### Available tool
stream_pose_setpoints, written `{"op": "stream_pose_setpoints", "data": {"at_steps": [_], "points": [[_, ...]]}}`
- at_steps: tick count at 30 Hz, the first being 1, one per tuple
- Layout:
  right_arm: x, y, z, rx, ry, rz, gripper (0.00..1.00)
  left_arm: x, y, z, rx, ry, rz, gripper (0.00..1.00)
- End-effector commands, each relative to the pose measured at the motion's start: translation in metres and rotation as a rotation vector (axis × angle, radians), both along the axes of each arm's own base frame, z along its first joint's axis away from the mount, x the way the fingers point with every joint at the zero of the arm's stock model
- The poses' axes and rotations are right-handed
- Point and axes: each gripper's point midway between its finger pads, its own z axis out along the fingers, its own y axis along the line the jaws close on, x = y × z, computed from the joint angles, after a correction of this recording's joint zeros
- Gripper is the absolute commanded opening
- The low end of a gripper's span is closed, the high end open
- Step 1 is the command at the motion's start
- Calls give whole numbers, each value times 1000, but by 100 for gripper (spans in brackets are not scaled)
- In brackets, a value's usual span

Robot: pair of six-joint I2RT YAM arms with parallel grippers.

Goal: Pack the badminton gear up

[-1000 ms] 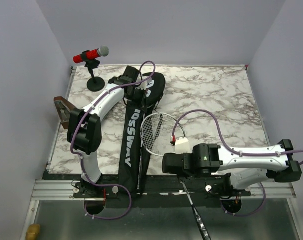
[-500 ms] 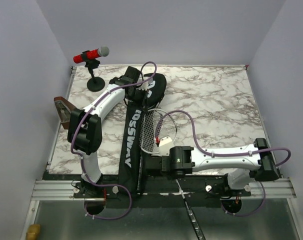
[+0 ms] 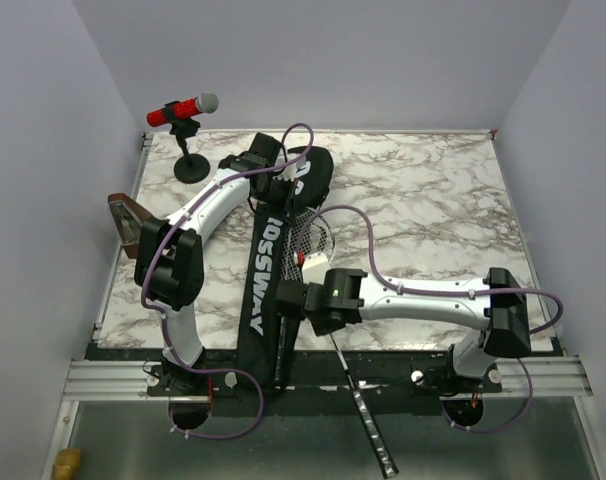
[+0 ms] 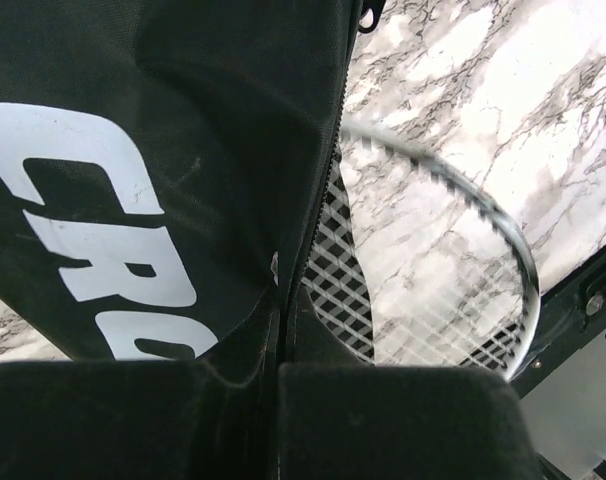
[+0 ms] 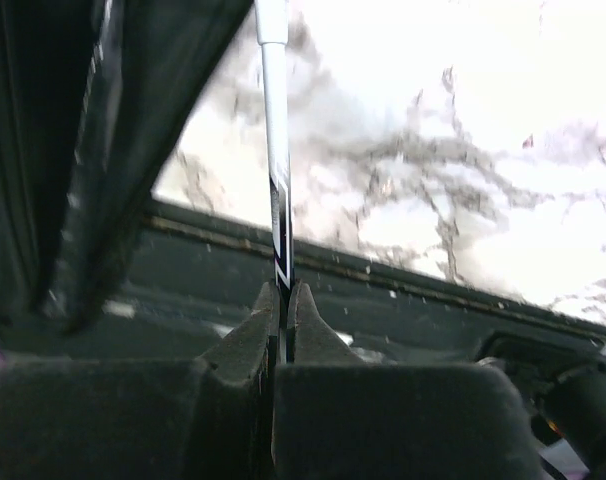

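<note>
The black bag (image 3: 263, 285) lettered "CROSSWAY" lies lengthwise on the marble table, left of centre. My left gripper (image 3: 280, 192) is shut on the bag's upper flap near its wide end, holding the edge lifted; in the left wrist view the gripper (image 4: 280, 362) pinches that flap (image 4: 183, 150). The racket (image 3: 311, 240) has its strung head (image 4: 433, 280) partly under the flap's edge. My right gripper (image 3: 313, 305) is shut on the racket's thin shaft (image 5: 275, 150), its gripper (image 5: 283, 295) closed tight round it. The dark handle (image 3: 368, 430) sticks out past the near table edge.
A red microphone on a black stand (image 3: 186, 112) is at the far left corner. A brown wedge (image 3: 126, 215) sits at the left table edge. Purple cables loop over both arms. The dark rail (image 5: 433, 290) runs along the near edge.
My right arm has swung left with the racket, carrying its head from open table to the bag's lifted edge. The left gripper has held still on the flap.
</note>
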Motion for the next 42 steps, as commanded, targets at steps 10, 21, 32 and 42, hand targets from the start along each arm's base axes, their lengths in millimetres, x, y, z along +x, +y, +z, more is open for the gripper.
{"op": "stream_pose_setpoints", "data": {"at_steps": [10, 21, 32, 42], "points": [[93, 47, -5, 179, -75, -184, 0, -9, -5, 23, -48, -25, -4, 0], [159, 79, -2, 356, -172, -284, 1, -12, -7, 27, -69, -21, -9, 0], [209, 102, -8, 443, -289, -343, 0, -19, -13, 37, -121, -8, -28, 0], [234, 93, -21, 486, -371, -365, 0, -24, -18, 42, -139, -7, -52, 0]]}}
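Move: Ahead of the right hand, which grips the racket's shaft, the bag's open mouth lies about 25 cm farther out, 8 cm left and a few centimetres lower. The racket head is already at the mouth's right side, some 24 cm ahead and 5 cm left of the hand; the bag's white lettering is roughly 14 cm ahead and 19 cm left. From the left hand, pinching the bag's edge, the mouth is about 5 cm back, 2 cm right and a little below. Sliding the racket head-first into the bag's mouth, the right hand keeps its grip on the shaft and travels about 20 cm forward and 9 cm left, sinking slightly, up close to the left gripper. Meanwhile the wrist turns some 20 degrees clockwise and its left side rises. The left fingers keep holding the bag's edge and lift it barely a centimetre. ##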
